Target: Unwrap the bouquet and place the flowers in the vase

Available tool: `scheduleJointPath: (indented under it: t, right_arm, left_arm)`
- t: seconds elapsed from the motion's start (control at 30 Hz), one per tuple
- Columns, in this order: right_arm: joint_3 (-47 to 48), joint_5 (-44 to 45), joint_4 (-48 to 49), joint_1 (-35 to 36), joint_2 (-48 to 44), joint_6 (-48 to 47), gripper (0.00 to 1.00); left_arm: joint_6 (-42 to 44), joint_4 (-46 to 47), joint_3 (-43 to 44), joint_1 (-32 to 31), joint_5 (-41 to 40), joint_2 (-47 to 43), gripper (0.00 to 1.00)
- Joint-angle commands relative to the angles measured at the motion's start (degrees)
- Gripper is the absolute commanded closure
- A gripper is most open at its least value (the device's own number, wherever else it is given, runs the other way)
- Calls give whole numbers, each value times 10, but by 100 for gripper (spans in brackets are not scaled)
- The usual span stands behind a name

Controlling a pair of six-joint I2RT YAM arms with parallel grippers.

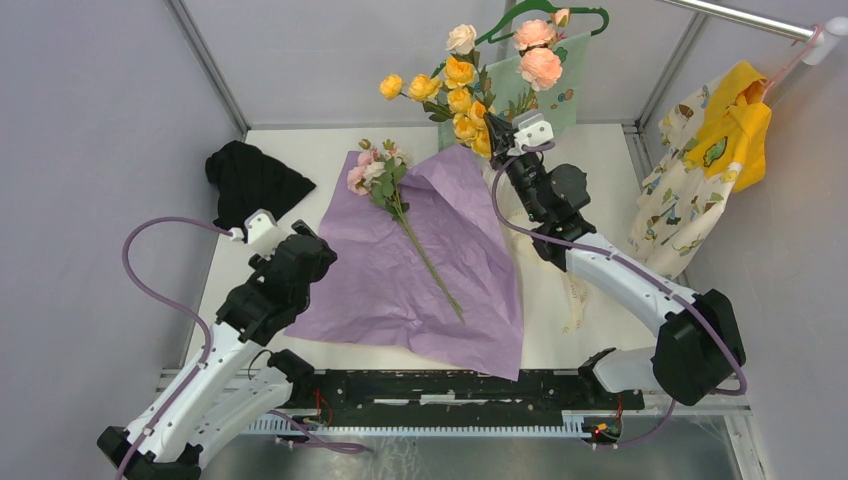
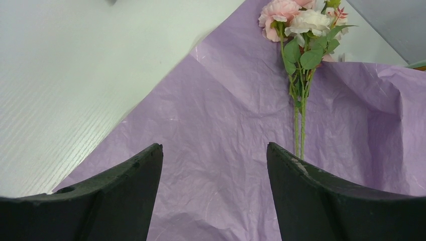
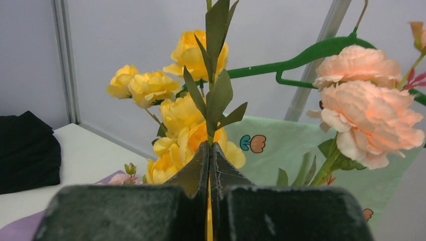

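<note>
The bouquet lies unwrapped: its purple wrapping paper is spread flat on the table. Two stems of pink and cream flowers lie on it. My left gripper hovers open over the paper's left part, holding nothing. My right gripper is raised at the back, shut on the stem of a cream rose in front of a spray of yellow flowers. Peach flowers stand upright beside it. The vase is hidden behind my right arm.
A black cloth lies at the back left. A cream ribbon rests right of the paper. A green hanger with a pale green garment hangs at the back, and yellow and patterned clothes at the right.
</note>
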Motion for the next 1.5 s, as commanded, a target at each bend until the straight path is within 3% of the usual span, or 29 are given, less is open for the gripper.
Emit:
scheduleJointPath:
  t: [0.0,0.63,1.27,1.47]
  right_arm:
    - [-15,4,39,-2,-2,47,100]
    - [-80,47,74,-15,12,90,100]
    - [-104,70,51,-27,28,105,100]
    - [-104,86,34,-29,33,105,93]
  left_arm:
    - [12,16,7,-1,-16,-4,18]
    - [14,11,3,-1,-20,-19,18]
    - [11,11,5,-1,-17,-16,18]
    - [11,10,6,-1,-16,-14,18]
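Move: My right hand holds the cream rose by its stem. The vase stands about 5 cm ahead and 3 cm to the right, its middle some 28 cm below. The yellow flowers in it are about 7 cm ahead, 5 cm left and 3 cm lower; the peach flowers, roughly 10 cm ahead, 6 cm right and 8 cm higher. From my left hand the vase is about 21 cm ahead, 32 cm right and 8 cm lower. Keeping the stem pinched in my shut right fingers, I lower the cream rose about 10 cm towards the vase, between the yellow and peach flowers. After the first few centimetres I also ease some 3 cm to the right, with a little forward drift, tipping the fingers down by roughly 15 degrees as I sink. ##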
